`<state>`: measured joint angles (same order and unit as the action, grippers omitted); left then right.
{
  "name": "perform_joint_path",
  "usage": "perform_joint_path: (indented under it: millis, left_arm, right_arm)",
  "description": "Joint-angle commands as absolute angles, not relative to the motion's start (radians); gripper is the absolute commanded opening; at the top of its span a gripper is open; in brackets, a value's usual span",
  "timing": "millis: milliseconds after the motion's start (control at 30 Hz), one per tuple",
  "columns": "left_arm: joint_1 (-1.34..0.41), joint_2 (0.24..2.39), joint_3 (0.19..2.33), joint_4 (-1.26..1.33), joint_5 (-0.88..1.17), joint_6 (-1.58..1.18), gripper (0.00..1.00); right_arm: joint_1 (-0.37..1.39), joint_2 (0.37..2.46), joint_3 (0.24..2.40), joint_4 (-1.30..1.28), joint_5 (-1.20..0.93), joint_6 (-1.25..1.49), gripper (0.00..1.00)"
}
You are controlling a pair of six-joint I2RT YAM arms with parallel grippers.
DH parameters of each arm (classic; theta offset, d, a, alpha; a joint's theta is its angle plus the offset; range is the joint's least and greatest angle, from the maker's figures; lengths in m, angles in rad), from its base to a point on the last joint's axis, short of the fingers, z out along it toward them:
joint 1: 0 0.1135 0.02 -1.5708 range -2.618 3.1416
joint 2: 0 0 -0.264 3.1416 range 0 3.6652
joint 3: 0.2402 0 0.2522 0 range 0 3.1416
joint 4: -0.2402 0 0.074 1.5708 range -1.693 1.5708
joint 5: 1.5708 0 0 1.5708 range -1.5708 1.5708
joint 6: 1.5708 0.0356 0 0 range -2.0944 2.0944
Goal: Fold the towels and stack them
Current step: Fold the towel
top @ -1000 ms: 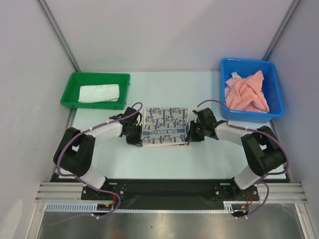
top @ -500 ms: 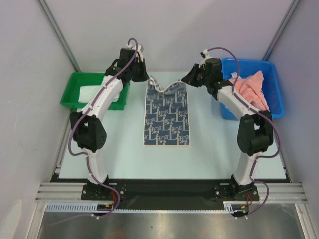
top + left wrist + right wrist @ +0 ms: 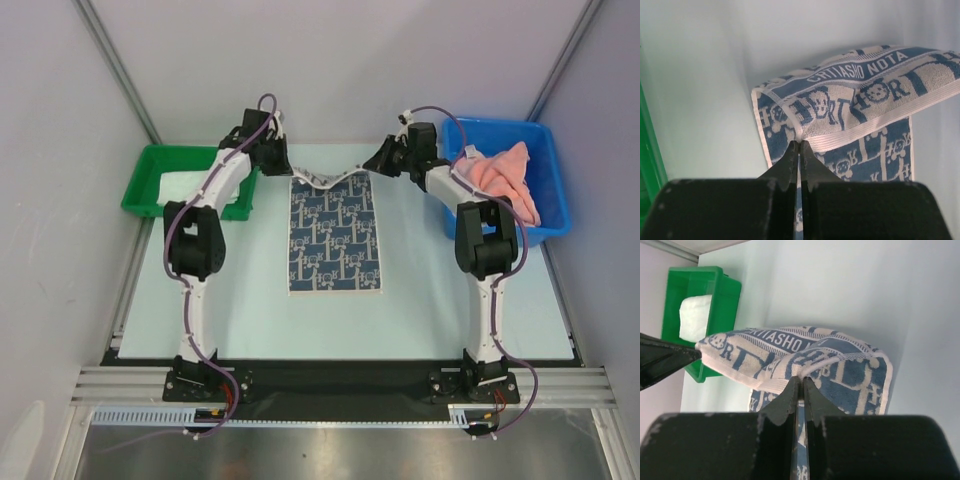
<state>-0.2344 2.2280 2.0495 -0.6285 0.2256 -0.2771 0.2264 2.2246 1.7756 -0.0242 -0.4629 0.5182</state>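
A blue-and-white patterned towel [image 3: 336, 235] lies lengthwise on the table, its far edge lifted and sagging between the two grippers. My left gripper [image 3: 288, 167] is shut on the far-left corner of this towel [image 3: 840, 100]; its jaws pinch the white hem [image 3: 800, 142]. My right gripper [image 3: 372, 163] is shut on the far-right corner of the towel [image 3: 805, 360], the hem nipped at its tips [image 3: 801, 377]. A folded white towel [image 3: 180, 183] rests in the green bin [image 3: 140, 185]. Crumpled salmon-pink towels [image 3: 495, 175] fill the blue bin [image 3: 550, 170].
The green bin [image 3: 695, 315] with the white towel [image 3: 692, 315] stands at the table's far left, the blue bin at the far right. Both arms reach far out over the table. White enclosure walls close in behind and on both sides.
The towel was folded in half near the arms a second ago. Both grippers carried its top layer to the far side, unfolding it; in the last half second they sank lower at the far edge.
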Motion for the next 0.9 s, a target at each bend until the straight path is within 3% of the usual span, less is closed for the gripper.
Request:
perform_joint_path:
  millis: [0, 200, 500, 867]
  left_arm:
    - [-0.236, 2.18, 2.028, -0.693, 0.271, -0.249, 0.01]
    - [-0.241, 2.042, 1.771, -0.746, 0.282, -0.256, 0.0]
    - [-0.271, 1.78, 1.329, -0.609, 0.348, -0.299, 0.0]
    - [-0.342, 1.632, 1.057, -0.551, 0.301, -0.337, 0.0]
  right_arm:
    - [0.225, 2.168, 1.784, -0.122, -0.474, 0.482, 0.0]
    - [0.221, 2.06, 1.62, -0.372, -0.457, 0.425, 0.0]
    - [0.276, 1.833, 1.266, -0.38, -0.428, 0.388, 0.0]
    - [0.314, 1.666, 1.046, -0.362, -0.399, 0.379, 0.0]
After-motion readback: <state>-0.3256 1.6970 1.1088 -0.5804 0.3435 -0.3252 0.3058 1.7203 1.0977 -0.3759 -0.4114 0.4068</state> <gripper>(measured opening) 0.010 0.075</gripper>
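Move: Both hands hold the towel's edge some 12 cm above the table, over its far part, the edge sagging between them. The towel's near left corner lies about 30 cm back from the left hand, hardly left of it, and 12 cm below. The near right corner is roughly 30 cm back and 4 cm right of the right hand. The white towel sits some 27 cm left and 2 cm ahead of the left hand; the peach towel is about 38 cm right of the right hand, nearly level. Keeping the towel's edge pinched at its two corners, both closed grippers draw it back over the flat lower layer towards the near edge, about 24 cm. They sink some 7 cm, mostly in the first half, then slow down. Both wrists tip further downward by roughly 25 degrees, and the right hand drifts slightly outward, widening the gap. ##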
